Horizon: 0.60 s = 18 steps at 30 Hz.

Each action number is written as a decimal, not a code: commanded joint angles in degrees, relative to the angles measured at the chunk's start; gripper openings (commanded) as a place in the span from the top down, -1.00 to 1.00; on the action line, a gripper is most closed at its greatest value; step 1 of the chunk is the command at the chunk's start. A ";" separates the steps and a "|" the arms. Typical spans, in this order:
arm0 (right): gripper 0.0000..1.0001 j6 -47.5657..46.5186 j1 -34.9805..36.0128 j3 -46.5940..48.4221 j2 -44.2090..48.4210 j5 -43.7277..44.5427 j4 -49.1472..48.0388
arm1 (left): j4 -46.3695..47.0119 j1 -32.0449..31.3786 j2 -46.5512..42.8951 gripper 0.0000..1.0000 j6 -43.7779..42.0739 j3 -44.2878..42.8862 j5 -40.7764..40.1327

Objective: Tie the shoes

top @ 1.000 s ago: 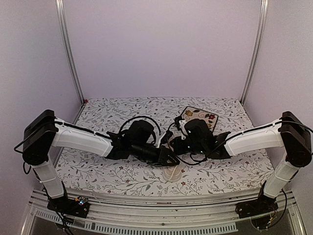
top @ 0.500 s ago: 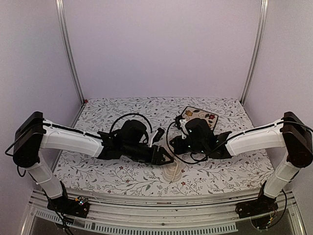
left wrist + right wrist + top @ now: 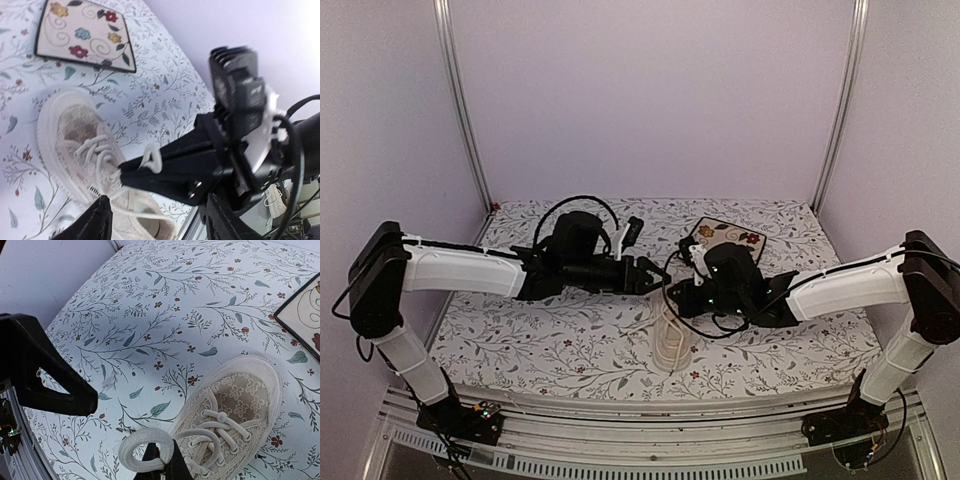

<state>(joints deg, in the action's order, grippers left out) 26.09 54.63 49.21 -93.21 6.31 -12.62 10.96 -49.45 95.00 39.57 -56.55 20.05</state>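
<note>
The cream-white shoe (image 3: 668, 340) lies on the floral cloth near the front edge, toe pointing away, with its lace-patterned toe (image 3: 240, 395) showing in the right wrist view. My right gripper (image 3: 167, 462) is shut on a loop of white lace (image 3: 131, 446), held just above the shoe's left side (image 3: 672, 297). The left wrist view shows that same loop (image 3: 151, 159) pinched in the right gripper's black tips. My left gripper (image 3: 648, 275) hovers a little to the left of it, open, and its fingers (image 3: 97, 222) hold nothing.
A square floral tile (image 3: 725, 238) lies behind the right arm, just right of the table's centre. The patterned cloth (image 3: 550, 340) covers the table up to the metal rail at the front. Purple walls close off the back and sides.
The left gripper has opened and drawn back and up, away from the shoe. The shoe is now uncovered in the top view. The right gripper stays shut on the lace loop.
</note>
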 commanded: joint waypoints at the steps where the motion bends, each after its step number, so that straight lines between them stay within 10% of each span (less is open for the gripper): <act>1: 0.96 -1.64 -0.17 -0.28 1.14 -2.34 -3.46 | 5.48 0.88 3.20 -0.27 -2.07 -4.43 3.34; 18: 0.96 -2.53 -0.05 0.17 0.28 -3.86 -3.99 | 2.69 1.92 10.82 0.49 -1.13 -10.37 4.90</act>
<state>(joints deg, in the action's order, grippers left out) 24.34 54.59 49.19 -93.21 3.68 -13.32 14.06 -48.05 105.19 38.46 -65.76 24.93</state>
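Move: The lace loop standing out of the right gripper's shut fingertips lies about 3 cm ahead of the left hand and 4 cm to its right, roughly level in height. The shoe's middle is some 4 cm to the left hand's right, neither ahead nor back, about 12 cm below. The flowered board lies some 25 cm ahead of that hand and 18 cm right. From the right hand the loop is only about 1 cm ahead, 1 cm left and 2 cm up. Bring the left gripper about 3 cm to the right and 3 cm forward onto the lace loop, arching over some 2 cm high and sinking back to the starting height. As it comes down, narrow its fingers around the loop's end from well open to about a third, not shut. Keep the right gripper nearly still, pinching the lace above the shoe. ##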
